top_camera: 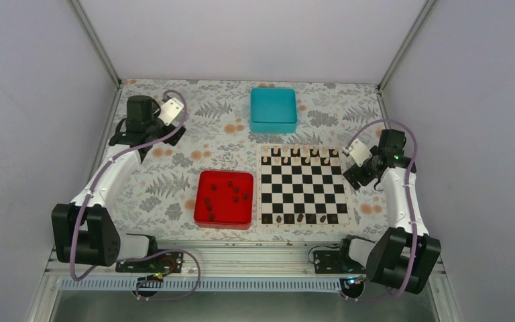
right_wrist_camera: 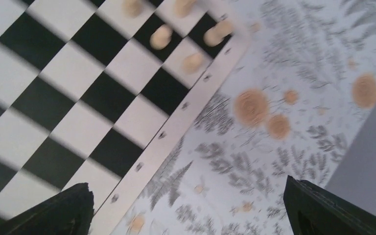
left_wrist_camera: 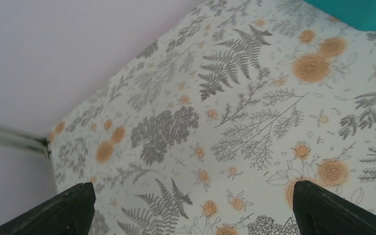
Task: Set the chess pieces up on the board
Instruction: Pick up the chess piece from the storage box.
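Observation:
The board (top_camera: 303, 188) lies right of centre on the table, and its right edge (right_wrist_camera: 174, 128) shows in the right wrist view. Several dark chess pieces (top_camera: 300, 217) stand in its near row. More dark pieces (top_camera: 231, 192) lie in the red tray (top_camera: 224, 174). My right gripper (top_camera: 354, 177) (right_wrist_camera: 188, 186) hovers open and empty just off the board's right edge, in a blurred view. My left gripper (top_camera: 149, 139) (left_wrist_camera: 194, 188) hangs open and empty over the bare cloth at the far left.
Pale cream pieces (top_camera: 302, 155) (right_wrist_camera: 161, 36) fill the board's far rows. A teal box (top_camera: 273, 109) (left_wrist_camera: 357, 10) sits behind the board. Grey walls close in the floral-covered table (top_camera: 208, 144) on three sides.

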Controlling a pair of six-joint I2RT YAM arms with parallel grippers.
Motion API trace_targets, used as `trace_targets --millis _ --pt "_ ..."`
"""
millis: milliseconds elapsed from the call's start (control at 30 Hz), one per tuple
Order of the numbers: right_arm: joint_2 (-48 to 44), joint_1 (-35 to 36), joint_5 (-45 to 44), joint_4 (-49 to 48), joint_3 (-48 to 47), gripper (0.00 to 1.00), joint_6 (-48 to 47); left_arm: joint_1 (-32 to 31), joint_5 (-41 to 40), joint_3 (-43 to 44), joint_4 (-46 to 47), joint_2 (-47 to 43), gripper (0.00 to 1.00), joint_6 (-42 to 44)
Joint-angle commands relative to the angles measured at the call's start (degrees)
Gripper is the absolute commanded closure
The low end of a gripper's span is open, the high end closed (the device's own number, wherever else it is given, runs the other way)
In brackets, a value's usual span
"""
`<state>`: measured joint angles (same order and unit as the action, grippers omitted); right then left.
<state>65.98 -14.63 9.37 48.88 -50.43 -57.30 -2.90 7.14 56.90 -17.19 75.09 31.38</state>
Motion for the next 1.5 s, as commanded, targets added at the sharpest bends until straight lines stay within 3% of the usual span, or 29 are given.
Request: trace_targets --millis 0,233,400,467,733,833,1033,1200,1467 --pt "2.4 -1.6 2.9 -15.9 0.8 0.00 16.4 -7.2 -5.4 6.0 -5.9 1.9 0.00 7.4" --pt "5.0 -11.0 6.4 -32.6 1.9 0.00 34.3 -23.3 -10.9 10.8 -19.5 8.3 0.00 14.9" --pt "1.1 -14.3 0.0 -38.6 5.4 0.00 34.4 -30.5 -12.1 10.7 -24.4 10.8 0.00 16.8" --pt "-0.5 -14.8 -0.1 -39.5 6.7 0.00 34.6 -32.0 -11.3 11.3 -26.6 11.9 0.01 17.0" --pt "-2.9 -16.0 0.9 -39.4 9.1 0.00 33.2 -36.6 -6.8 12.6 -32.4 15.1 0.19 15.0" --pt "-3.5 -16.1 2.6 -38.8 9.1 0.00 32.9 -37.9 -5.1 12.3 -31.7 15.5 0.33 13.5" --pt "-3.5 -16.1 5.3 -37.7 9.1 0.00 32.1 -40.8 -5.6 11.2 -28.6 18.3 0.37 11.1" --pt "-3.5 -16.1 6.8 -37.1 9.0 0.00 31.7 -42.3 -4.9 12.7 -25.3 20.4 0.52 9.7" --pt "-3.6 -16.1 8.2 -36.1 9.3 0.00 30.9 -45.1 -3.6 16.1 -25.2 25.4 0.53 8.8"
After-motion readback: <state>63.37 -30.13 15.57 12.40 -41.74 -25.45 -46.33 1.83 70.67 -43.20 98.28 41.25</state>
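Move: The left hand's likely target, the dark chess piece nearest the red box's far wall among those on the right, lies about 12 cm back, 22 cm right and 19 cm below. A second dark piece stands 2 cm right of it and 3 cm farther back; a third, 6 cm right and 6 cm back of it; a lone one, some 7 cm to its left and 2 cm back. From the right hand the target is about 48 cm left, 1 cm ahead and 11 cm below. The left hand swings right about 24 cm, at first nearly level and then also back some 14 cm and down 12 cm, coming over the red box's far right part above the dark pieces, while its wrist turns clockwise and tips until the fingers point steeply down and the wide-open gripper narrows to about half without touching a piece. The right hand meanwhile clears off from the board, going right and a bit forward and up, its fingers tilting up some 30 degrees and staying open. ##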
